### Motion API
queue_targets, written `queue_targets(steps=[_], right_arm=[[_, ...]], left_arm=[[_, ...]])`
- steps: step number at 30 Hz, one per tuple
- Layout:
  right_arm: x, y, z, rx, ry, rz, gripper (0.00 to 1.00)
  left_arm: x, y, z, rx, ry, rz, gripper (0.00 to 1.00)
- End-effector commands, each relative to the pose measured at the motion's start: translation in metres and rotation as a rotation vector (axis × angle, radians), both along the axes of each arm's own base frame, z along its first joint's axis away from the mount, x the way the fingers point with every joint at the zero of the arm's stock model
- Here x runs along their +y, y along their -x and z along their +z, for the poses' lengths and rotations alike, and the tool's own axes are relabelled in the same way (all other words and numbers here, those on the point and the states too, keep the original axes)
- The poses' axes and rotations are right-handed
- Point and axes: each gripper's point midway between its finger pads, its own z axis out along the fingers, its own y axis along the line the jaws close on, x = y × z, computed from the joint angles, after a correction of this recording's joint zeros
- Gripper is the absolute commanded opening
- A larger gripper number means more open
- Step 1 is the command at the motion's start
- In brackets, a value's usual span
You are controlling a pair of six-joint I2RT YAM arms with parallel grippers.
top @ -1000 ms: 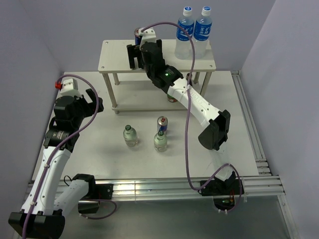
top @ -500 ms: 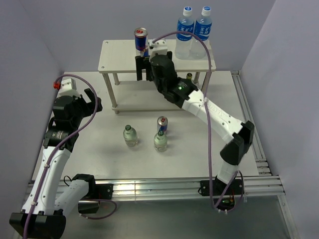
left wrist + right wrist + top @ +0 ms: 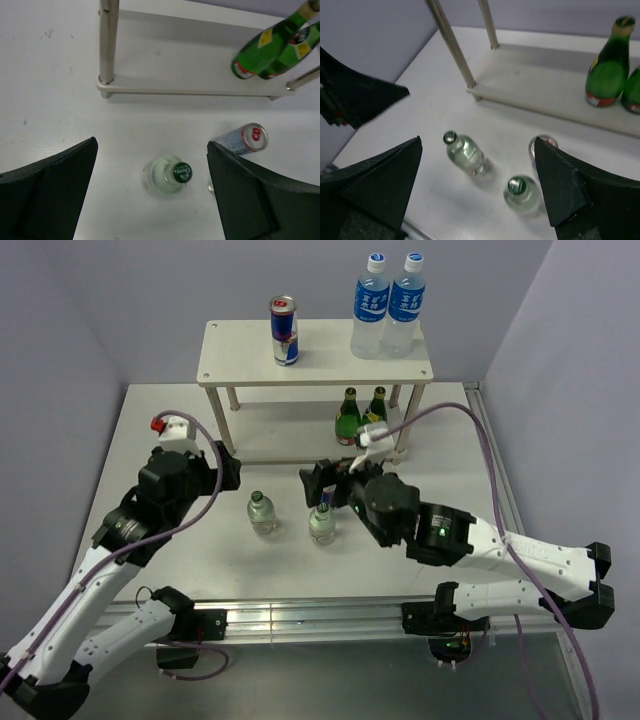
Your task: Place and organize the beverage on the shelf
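Observation:
The shelf [image 3: 238,352] stands at the back. Its top board carries a blue-silver-red can [image 3: 284,330] and two blue-labelled clear bottles [image 3: 371,306] [image 3: 405,304]. On the table in front stand two short green-capped bottles [image 3: 261,512] [image 3: 322,525] and a second can [image 3: 326,502], partly hidden by my right gripper [image 3: 325,478]. That gripper hangs open above them [image 3: 477,142]: both bottles show between its fingers, the can [image 3: 542,145] by the right finger. My left gripper [image 3: 215,470] is open above the left bottle [image 3: 167,175].
Two dark green glass bottles [image 3: 347,418] [image 3: 377,405] stand on the shelf's lower board [image 3: 175,92]. A silver leg [image 3: 107,40] rises at the board's near corner. Walls close in on the left and right. A metal rail [image 3: 300,618] runs along the table's near edge.
My right arm has drawn back from the top board, leaving the can standing there, and come over the drinks on the table. My left arm has swung right toward the left bottle.

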Motion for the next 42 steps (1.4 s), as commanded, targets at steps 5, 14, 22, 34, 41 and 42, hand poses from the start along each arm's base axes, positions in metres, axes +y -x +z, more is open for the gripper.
queue_targets(steps=[5, 14, 22, 34, 41, 42], right_arm=[[-0.028, 0.041, -0.064, 0.104, 0.004, -0.055, 1.00], [-0.064, 0.053, -0.090, 0.141, -0.026, -0.071, 1.00], [-0.092, 0.057, -0.104, 0.165, -0.039, -0.097, 1.00], [-0.101, 0.062, -0.117, 0.195, -0.060, -0.089, 1.00], [-0.103, 0.063, -0.123, 0.202, -0.056, -0.094, 1.00], [-0.104, 0.063, -0.124, 0.202, -0.056, -0.095, 1.00]], left_arm=[[-0.006, 0.040, -0.021, 0.021, 0.174, 0.086, 0.95], [-0.069, 0.070, -0.089, 0.060, 0.083, 0.084, 0.98], [-0.088, 0.074, -0.140, 0.067, -0.037, 0.103, 0.99], [-0.101, 0.046, -0.188, -0.005, -0.043, 0.099, 0.99], [-0.088, 0.019, -0.203, -0.046, -0.052, 0.114, 0.99], [-0.086, 0.015, -0.205, -0.046, -0.049, 0.118, 0.99]])
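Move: To the right of the left hand by about 8 cm, roughly level with it fore and aft and some 24 cm below, stands the left clear bottle with the green cap. The second clear bottle is about 13 cm to the right of that bottle and 3 cm nearer; the Red Bull can on the table is 15 cm to its right and 6 cm farther out. From the right hand the left clear bottle lies roughly 16 cm left, 4 cm ahead and 29 cm below. Sinking some 22 cm with its fingers wide open, the left hand first swings back and to the right, drops almost straight, then eases about 5 cm forward to bring the left clear bottle in front of and between its fingers. Meanwhile the empty right hand, still open, clears away down, right and back, tipping slightly downward. ##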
